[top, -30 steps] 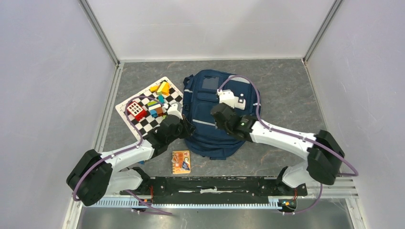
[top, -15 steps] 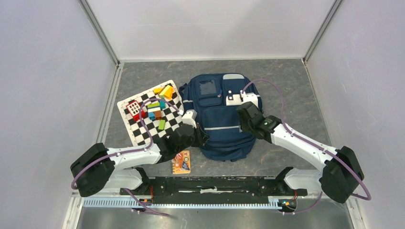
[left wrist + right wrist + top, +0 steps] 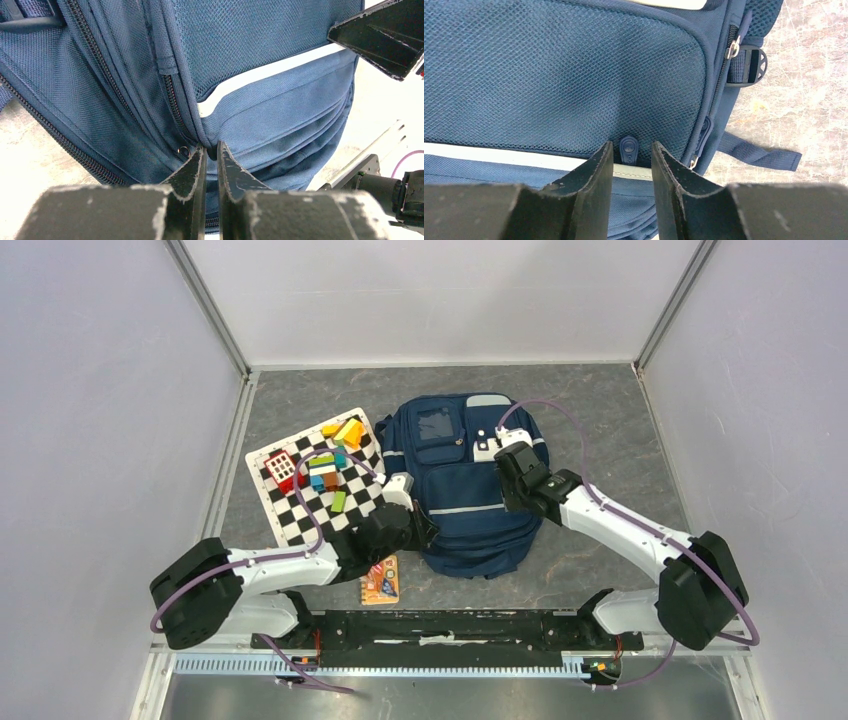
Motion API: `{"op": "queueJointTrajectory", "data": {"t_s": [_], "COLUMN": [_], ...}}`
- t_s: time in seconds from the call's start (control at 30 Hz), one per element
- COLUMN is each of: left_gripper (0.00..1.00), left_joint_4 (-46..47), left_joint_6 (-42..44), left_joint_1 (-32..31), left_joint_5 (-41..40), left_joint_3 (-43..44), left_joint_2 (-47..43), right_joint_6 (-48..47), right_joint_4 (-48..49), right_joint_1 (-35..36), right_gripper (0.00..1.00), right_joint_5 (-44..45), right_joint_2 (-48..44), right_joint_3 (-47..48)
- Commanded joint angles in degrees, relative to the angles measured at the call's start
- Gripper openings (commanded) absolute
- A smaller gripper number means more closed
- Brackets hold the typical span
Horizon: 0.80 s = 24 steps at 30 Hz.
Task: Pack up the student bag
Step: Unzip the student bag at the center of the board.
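The student bag point(image 3: 462, 490), navy blue with grey stripes, lies flat in the middle of the table. My left gripper point(image 3: 422, 526) is at its lower left edge. In the left wrist view that gripper point(image 3: 210, 146) is shut on a fold of the bag's fabric point(image 3: 280, 115) beside a zip. My right gripper point(image 3: 503, 468) hovers over the bag's right side, about halfway up. The right wrist view shows that gripper point(image 3: 632, 143) open, and a small blue zip pull point(image 3: 629, 149) on the mesh pocket point(image 3: 559, 85) lies between its tips, untouched.
A chequered board point(image 3: 296, 512) with several coloured blocks point(image 3: 326, 466) lies left of the bag. A small orange packet point(image 3: 380, 580) sits near the front, by my left arm. Enclosure walls stand on three sides, and a black rail point(image 3: 450, 628) runs along the near edge.
The bag has slid right and straightened, and my left gripper has gone with it, still holding its edge. My right gripper moved to the bag's right side, and its jaws widened and then narrowed.
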Motion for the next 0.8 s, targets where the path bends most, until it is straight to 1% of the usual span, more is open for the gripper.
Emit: {"op": "queueJointTrajectory", "data": {"t_s": [0.0, 0.2, 0.47, 0.6, 0.67, 0.77], "left_gripper": [0.02, 0.02, 0.02, 0.02, 0.02, 0.02], "left_joint_4": [1.12, 1.01, 0.59, 0.54, 0.57, 0.54], "left_joint_6": [-0.84, -0.57, -0.18, 0.24, 0.55, 0.87], "left_joint_1": [-1.85, -1.99, -2.09, -2.11, -2.2, -2.29], "left_joint_5": [2.53, 2.25, 1.9, 2.17, 2.3, 2.53], "left_joint_3": [1.51, 1.5, 1.58, 1.7, 1.86, 2.26], "left_joint_2": [0.99, 0.53, -0.07, 0.22, 0.35, 0.59], "right_joint_6": [-0.75, -2.32, -3.72, -3.35, -2.85, -1.41], "right_joint_4": [-0.53, 0.85, 1.62, 2.32, 2.83, 4.12], "right_joint_1": [-1.52, -3.97, -5.15, -5.35, -5.35, -5.27], "right_gripper": [0.38, 0.34, 0.3, 0.21, 0.14, 0.06], "right_joint_5": [-1.37, -7.03, -7.37, -8.97, -9.71, -11.62], "right_joint_2": [-0.9, -0.91, 1.61, 2.65, 2.46, 1.47], "right_joint_3": [0.78, -0.42, -0.88, -1.69, -2.12, -2.83]}}
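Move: The zipper pull sits between the right hand's open fingertips and about 2 cm below them, hardly 1 cm ahead. The white stripe runs off from it to the left, its middle some 8 cm left of the right hand, about level fore and aft. A side zipper slider is roughly 5 cm right and 1 cm ahead, a strap buckle about 8 cm ahead and 8 cm right. From the left hand the pull lies about 6 cm ahead and 15 cm right. The dark blue zipper pull beside the white stripe gets pinched from both sides by the right fingers: that hand eases a little to its right, then sinks, under 2 cm in all and mostly late, tilting some 5 degrees and shutting its part-open fingers on the pull. The left hand stays put and keeps its pinch on the bag's piped edge. ##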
